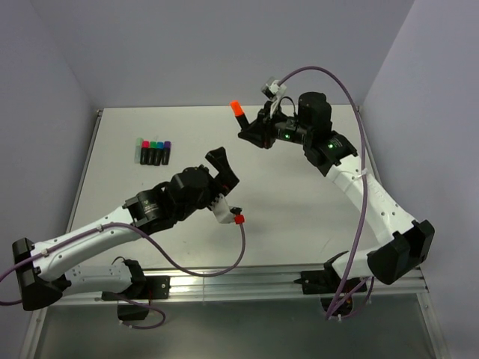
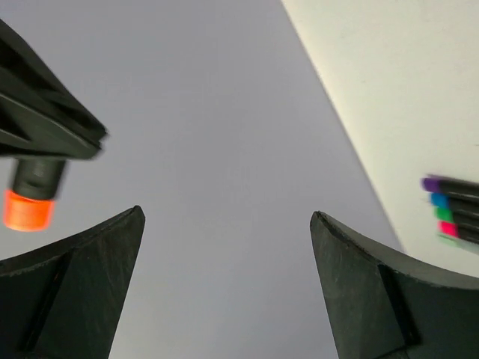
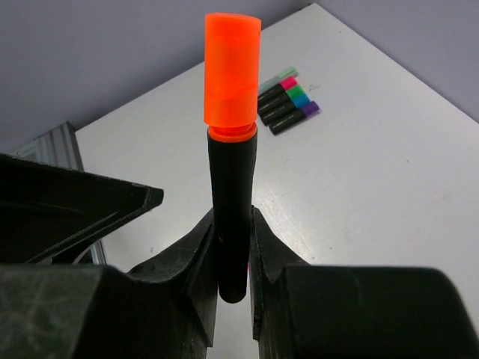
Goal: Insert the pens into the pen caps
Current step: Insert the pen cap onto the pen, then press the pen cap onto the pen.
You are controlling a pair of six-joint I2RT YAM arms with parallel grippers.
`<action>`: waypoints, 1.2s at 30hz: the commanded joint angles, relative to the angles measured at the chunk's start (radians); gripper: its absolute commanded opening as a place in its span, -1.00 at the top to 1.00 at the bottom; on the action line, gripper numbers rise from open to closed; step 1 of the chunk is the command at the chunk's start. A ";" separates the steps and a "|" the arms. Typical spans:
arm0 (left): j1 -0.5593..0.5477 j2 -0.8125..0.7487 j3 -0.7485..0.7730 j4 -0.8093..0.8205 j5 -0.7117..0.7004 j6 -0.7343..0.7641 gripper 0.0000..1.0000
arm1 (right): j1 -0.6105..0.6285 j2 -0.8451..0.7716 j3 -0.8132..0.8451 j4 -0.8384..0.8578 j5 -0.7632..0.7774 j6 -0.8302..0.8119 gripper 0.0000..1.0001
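My right gripper (image 3: 233, 228) is shut on the black barrel of an orange pen (image 3: 231, 202), held upright above the table. An orange cap (image 3: 232, 69) sits on the pen's top end. From above, the orange pen (image 1: 237, 112) sticks out of the right gripper (image 1: 248, 129) near the back middle. My left gripper (image 1: 224, 169) stands open and empty a little in front and to the left of it. In the left wrist view its jaws (image 2: 224, 218) are wide apart, with the orange cap (image 2: 28, 210) at the left edge. Several capped pens (image 1: 155, 152) lie in a row at the back left.
The row of pens (image 3: 289, 99) shows pink, green, blue and purple caps, side by side on the white table (image 1: 299, 217). A red connector (image 1: 239, 219) hangs on the left arm's cable. Grey walls close in the back and both sides.
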 commanded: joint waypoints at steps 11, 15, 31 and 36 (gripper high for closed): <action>0.509 0.326 0.856 -0.473 0.467 -1.310 -0.99 | -0.093 -0.030 -0.014 0.062 -0.350 0.080 1.00; 0.643 0.374 0.960 -0.441 0.767 -1.514 -0.95 | -0.093 -0.050 -0.051 0.070 -0.410 0.089 1.00; 0.967 0.345 0.294 1.681 1.554 -3.236 -0.46 | -0.047 -0.032 0.032 0.124 -0.558 0.237 1.00; 0.818 0.329 0.263 1.604 1.572 -3.109 -0.41 | -0.013 -0.012 0.046 0.153 -0.555 0.276 1.00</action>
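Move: The capped pen is in the right fingers, its orange cap some 4 cm left of that hand, 3 cm ahead and 4 cm higher. From the empty, wide-open left hand the cap is about 8 cm ahead, 4 cm to the right and 8 cm up; the right fingertips are roughly 5 cm ahead, 8 cm right and 4 cm up. The row of finished pens lies far below, about 20 cm ahead and 22 cm left of the left hand. The capped pen stays pinched as the right hand draws it back about 9 cm, rising slightly late on, and swings round counter-clockwise nearly 30 degrees. The left hand, touching nothing, sweeps forward and up, then draws back while still climbing, ending about 17 cm higher; its wrist turns over until the fingers face the orange cap, closing partway on air. ##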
